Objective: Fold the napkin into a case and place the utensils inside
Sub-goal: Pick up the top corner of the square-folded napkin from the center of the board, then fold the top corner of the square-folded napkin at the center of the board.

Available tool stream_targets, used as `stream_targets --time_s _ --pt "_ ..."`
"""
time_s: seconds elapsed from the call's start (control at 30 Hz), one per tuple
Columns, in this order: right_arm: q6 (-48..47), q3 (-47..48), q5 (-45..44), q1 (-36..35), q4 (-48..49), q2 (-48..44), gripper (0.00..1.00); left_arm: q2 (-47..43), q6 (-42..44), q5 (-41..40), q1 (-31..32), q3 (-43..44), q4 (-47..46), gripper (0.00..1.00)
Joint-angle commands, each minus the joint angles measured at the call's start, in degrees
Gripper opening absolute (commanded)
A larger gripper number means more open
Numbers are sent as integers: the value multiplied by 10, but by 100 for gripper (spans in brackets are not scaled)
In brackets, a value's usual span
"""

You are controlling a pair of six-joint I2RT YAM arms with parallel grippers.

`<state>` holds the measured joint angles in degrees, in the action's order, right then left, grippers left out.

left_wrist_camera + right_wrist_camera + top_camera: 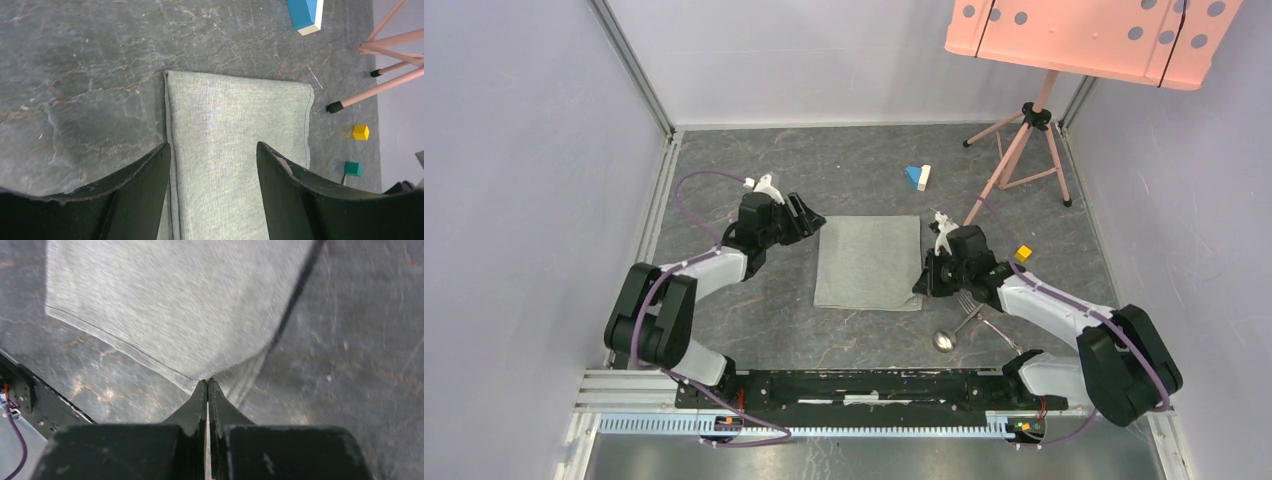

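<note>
The light grey napkin lies flat mid-table as a folded rectangle. At its far left corner hovers my left gripper, open. In the left wrist view the napkin runs between that gripper's spread jaws, with one finger over the cloth's left edge. My right gripper sits at the napkin's near right corner. The right wrist view shows this gripper shut, pinching that corner of the napkin, which looks slightly raised. The utensils, a fork and a spoon, lie crossed beside the right arm.
A blue and white block lies beyond the napkin. A yellow block and a teal block sit to the right. A pink tripod stand occupies the far right. Walls enclose the table on both sides.
</note>
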<state>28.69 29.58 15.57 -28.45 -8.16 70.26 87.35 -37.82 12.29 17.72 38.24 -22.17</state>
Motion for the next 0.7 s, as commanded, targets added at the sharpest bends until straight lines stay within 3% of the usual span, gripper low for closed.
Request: stream_targets --time_s 0.0,0.2,0.33,0.53,0.67 --pt "-26 60 26 -6 69 39 0 -76 0 -22 0 8 127 71" --pt "-12 118 88 -29 185 150 1 -187 -23 20 0 -76 212 71" --pt "-30 188 107 -56 236 230 1 -242 -20 34 0 -110 263 64" --pt "4 275 107 -65 313 340 1 -259 -26 47 1 -122 296 56" --pt "34 320 127 -66 358 395 1 -236 -28 49 3 -113 295 45"
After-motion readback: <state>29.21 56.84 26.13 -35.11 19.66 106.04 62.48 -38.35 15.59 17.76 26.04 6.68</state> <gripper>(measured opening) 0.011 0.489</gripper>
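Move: The right hand already pinches the napkin's near right top corner, just clear of the board; the far left corner lies about 17 cm ahead and 22 cm left of it, some 3 cm lower. From this hand the spoon's bowl is 12 cm back and 5 cm right, the blue-and-white blocks 24 cm straight ahead. For the left hand, the near left corner is about 18 cm back and 1 cm left, some 7 cm below; the far left corner is 2 cm ahead and 1 cm right, equally low. Keeping its shut fingers pinched on the near right corner, the right hand draws it left and forward across the napkin towards the far left corner, about 20 cm, rising some 3 cm and turning counter-clockwise, its left side rolling up. The left hand clears back some 13 cm beside the left edge, rising slightly before sinking, tipping down and partly closing empty. ##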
